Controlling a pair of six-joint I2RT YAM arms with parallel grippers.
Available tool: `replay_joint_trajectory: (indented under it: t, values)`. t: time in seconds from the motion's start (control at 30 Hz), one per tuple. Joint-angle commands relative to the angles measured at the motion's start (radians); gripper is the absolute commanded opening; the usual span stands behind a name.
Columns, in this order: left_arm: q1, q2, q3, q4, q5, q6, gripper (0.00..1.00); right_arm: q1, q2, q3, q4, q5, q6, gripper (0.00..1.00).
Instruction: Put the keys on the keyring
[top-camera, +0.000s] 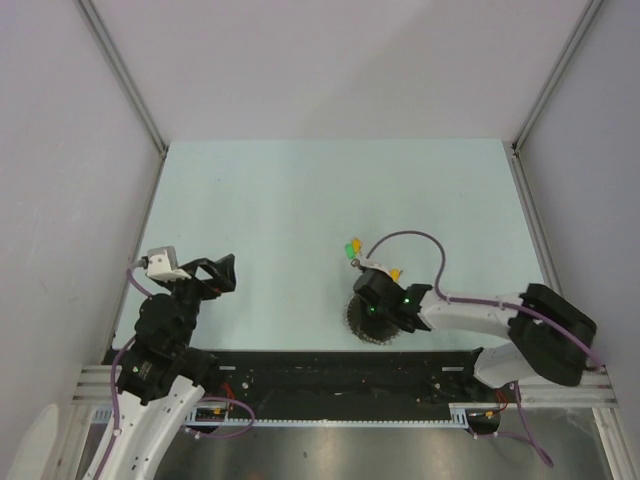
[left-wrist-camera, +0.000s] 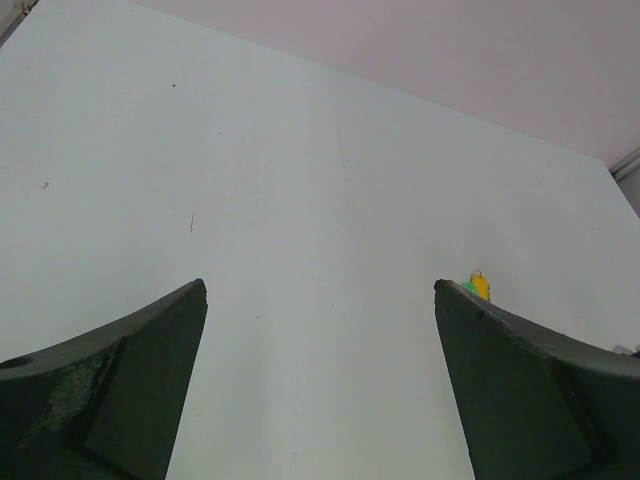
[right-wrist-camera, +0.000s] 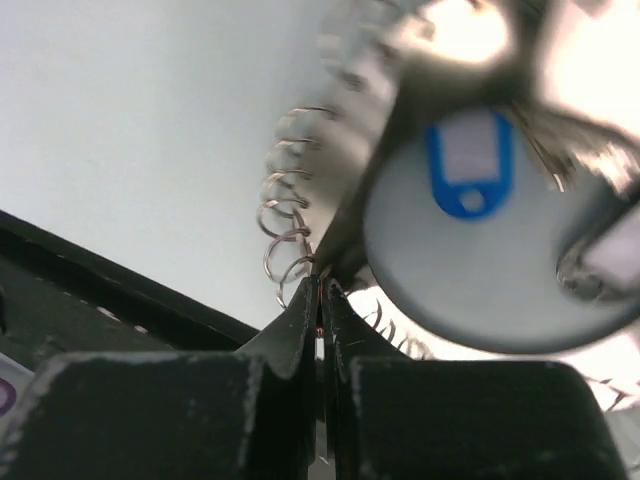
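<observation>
The keys (top-camera: 350, 249) show green and yellow heads on the table just above my right gripper (top-camera: 368, 290), with an orange head beside it on the right. In the left wrist view the keys (left-wrist-camera: 478, 286) peek over the right finger. The keyring (top-camera: 362, 328), a dark jagged ring, sits under the right gripper near the table's front edge. Its wire loops (right-wrist-camera: 283, 222) run into the tips of my right gripper (right-wrist-camera: 322, 288), which is shut on a thin part of it. My left gripper (top-camera: 222, 272) (left-wrist-camera: 320, 285) stands wide open over bare table, far left of the ring.
A blurred grey disc (right-wrist-camera: 490, 270) with a blue tag (right-wrist-camera: 468, 158) lies in the middle of the keyring. A purple cable (top-camera: 410, 236) arcs above the right arm. A black rail (top-camera: 330, 370) borders the near table edge, and walls enclose the sides.
</observation>
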Motion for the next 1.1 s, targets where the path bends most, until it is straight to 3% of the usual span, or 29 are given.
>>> replay_joint_trajectory:
  t: [0.0,0.07,0.17,0.2,0.33,0.5,0.67,0.9,1.07]
  values:
    - [0.009,0.011,0.028,0.022,0.025,0.022,1.0,0.048,0.177,0.188,0.122,-0.041,-0.119,0.0]
    - [0.009,0.009,0.022,0.03,0.027,0.027,1.0,0.065,0.255,0.285,0.123,-0.055,-0.168,0.04]
    - [0.009,0.019,0.019,0.033,0.043,0.03,1.0,0.097,0.29,0.372,0.106,-0.042,-0.219,0.23]
    - [0.009,0.028,0.019,0.034,0.053,0.03,1.0,0.098,0.282,0.38,0.102,-0.032,-0.224,0.36]
    - [0.009,0.06,0.025,0.034,0.088,0.039,1.0,0.09,0.21,0.382,-0.02,0.061,-0.238,0.5]
    - [0.009,0.086,0.025,0.034,0.119,0.05,1.0,0.07,0.101,0.328,-0.24,0.195,-0.227,0.53]
    - [0.01,0.094,0.025,0.039,0.134,0.058,1.0,0.003,-0.009,0.177,-0.273,0.146,-0.176,0.59]
    - [0.009,0.097,0.023,0.048,0.165,0.062,1.0,-0.033,-0.004,0.103,-0.089,0.043,-0.144,0.63]
    - [0.01,0.1,0.025,0.042,0.174,0.067,1.0,-0.019,0.162,0.152,0.077,-0.044,-0.141,0.61]
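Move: My right hand already holds the keyring by its near-left rim; its middle lies about 5 cm to my right, 3 cm ahead and barely lower, and I take it to bare table some 9 cm farther left. From that hand, a yellow-tagged key lies about 13 cm ahead and 9 cm right, the loose green-tagged key roughly 18 cm ahead and level sideways. From my left hand the keyring is about 30 cm right, 4 cm back and 22 cm below. With my right hand I carry the keyring quickly left, about 11 cm in all, open my fingers before that swing ends to let go of the rim, and rise some 5 cm. Then I swing back right and down past where I began, and edge left again, fingers open, close over the small rings at the keyring's near-right rim. My left hand eases a little right and down towards it, open. ##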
